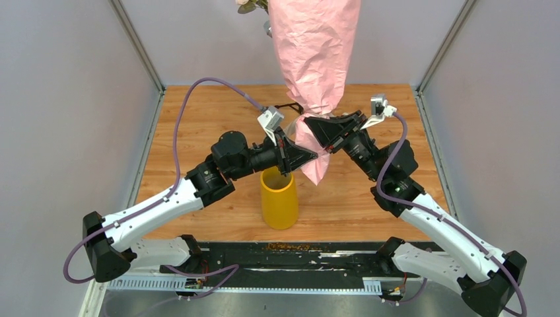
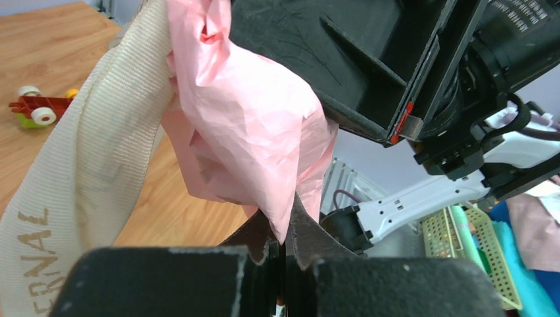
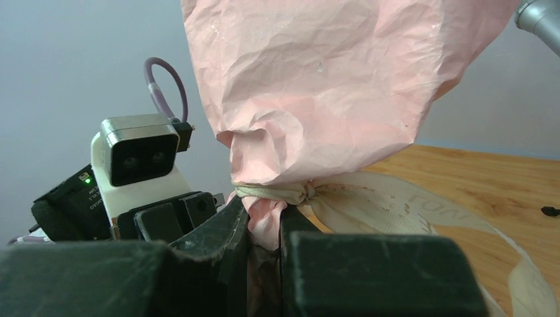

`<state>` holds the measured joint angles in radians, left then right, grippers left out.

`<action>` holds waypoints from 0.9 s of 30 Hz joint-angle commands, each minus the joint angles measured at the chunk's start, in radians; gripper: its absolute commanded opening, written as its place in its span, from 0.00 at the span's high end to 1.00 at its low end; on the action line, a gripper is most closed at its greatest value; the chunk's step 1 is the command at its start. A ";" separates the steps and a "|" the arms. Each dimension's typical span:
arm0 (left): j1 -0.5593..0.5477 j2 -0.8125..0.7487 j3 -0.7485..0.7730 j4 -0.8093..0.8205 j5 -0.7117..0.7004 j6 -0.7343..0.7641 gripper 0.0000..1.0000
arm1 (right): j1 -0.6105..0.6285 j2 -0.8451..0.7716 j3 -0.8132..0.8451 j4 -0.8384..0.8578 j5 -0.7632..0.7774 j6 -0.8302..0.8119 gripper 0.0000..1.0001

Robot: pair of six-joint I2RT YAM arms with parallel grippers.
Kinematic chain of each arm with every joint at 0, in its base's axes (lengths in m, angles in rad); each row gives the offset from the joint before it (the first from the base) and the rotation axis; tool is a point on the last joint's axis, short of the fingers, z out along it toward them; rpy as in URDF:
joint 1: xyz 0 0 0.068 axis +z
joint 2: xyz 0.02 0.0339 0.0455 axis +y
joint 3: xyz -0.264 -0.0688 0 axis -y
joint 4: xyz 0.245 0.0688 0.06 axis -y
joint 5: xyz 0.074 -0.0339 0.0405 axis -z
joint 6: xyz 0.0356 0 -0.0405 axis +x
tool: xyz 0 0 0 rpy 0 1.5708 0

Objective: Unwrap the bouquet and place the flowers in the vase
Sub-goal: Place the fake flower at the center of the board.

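The bouquet (image 1: 312,46) stands upright in its pale pink paper above the table, and a bit of the flowers (image 1: 246,5) peeks out at the top edge. My right gripper (image 1: 309,125) is shut on the paper neck just below the beige ribbon knot (image 3: 290,193); in its wrist view the right gripper (image 3: 264,231) has pink paper squeezed between its fingers. Lower down, my left gripper (image 1: 313,157) is shut on the paper tail (image 2: 244,132), pinching its tip at the left gripper (image 2: 285,239). A loose ribbon end (image 2: 86,165) hangs beside it. The yellow vase (image 1: 279,198) stands under the left gripper.
The wooden table (image 1: 198,112) is boxed in by grey walls left, right and behind. A small red toy car (image 2: 33,109) lies on the wood at the right. Plastic baskets (image 2: 475,244) sit beyond the table's edge. The two wrists nearly touch over the vase.
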<state>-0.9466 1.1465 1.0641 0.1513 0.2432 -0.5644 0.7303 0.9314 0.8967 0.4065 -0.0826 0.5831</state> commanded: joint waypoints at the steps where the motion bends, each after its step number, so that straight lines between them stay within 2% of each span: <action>1: 0.010 -0.024 0.043 -0.027 -0.101 0.118 1.00 | 0.009 -0.064 0.003 -0.012 -0.001 -0.012 0.95; 3: 0.009 -0.038 0.042 -0.051 -0.125 0.160 1.00 | 0.009 -0.088 0.000 -0.068 0.024 -0.035 0.85; 4: 0.010 -0.047 0.041 -0.064 -0.139 0.172 1.00 | 0.009 -0.102 -0.001 -0.094 0.038 -0.050 0.75; 10: 0.009 -0.070 0.042 -0.105 -0.275 0.274 1.00 | 0.009 -0.169 0.006 -0.253 0.169 -0.105 0.32; 12: 0.009 -0.066 0.050 -0.114 -0.318 0.322 1.00 | 0.009 -0.178 0.024 -0.344 0.222 -0.106 0.23; 16: 0.009 -0.046 0.109 -0.190 -0.408 0.464 1.00 | 0.009 -0.207 0.051 -0.465 0.290 -0.120 0.15; 22: 0.011 0.001 0.190 -0.351 -0.625 0.682 1.00 | 0.009 -0.279 0.026 -0.534 0.354 -0.127 0.13; 24: 0.022 0.007 0.182 -0.401 -0.696 0.672 1.00 | 0.009 -0.298 0.008 -0.551 0.370 -0.121 0.13; 27: 0.062 -0.005 0.136 -0.456 -0.706 0.561 1.00 | 0.009 -0.315 -0.021 -0.567 0.383 -0.106 0.13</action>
<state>-0.9211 1.1488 1.2087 -0.2333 -0.3492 -0.0532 0.7326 0.6445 0.9020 -0.1188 0.2493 0.4767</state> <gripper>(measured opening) 0.017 0.864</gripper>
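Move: The left hand holds the bouquet's paper tail; the centre of the board, where the flowers are due, lies about 18 cm ahead of it, 5 cm left and some 35 cm below. The yellow vase stands roughly 7 cm left, level fore and aft, its middle 26 cm down; the black tripod is about 38 cm ahead, 1 cm right, 30 cm down. From the right hand, gripping the neck, the board centre is about 13 cm ahead, 5 cm left and 40 cm down. The right fingers open and come free of the bouquet's neck, that hand drawing off some 9 cm right and about 4 cm down. The left keeps its pinch on the paper and swings the bouquet forward and left over the board beyond the vase, about 13 cm in all and slightly lower, turning nearly 50 degrees so its fingers swing from pointing right to forward-right. ##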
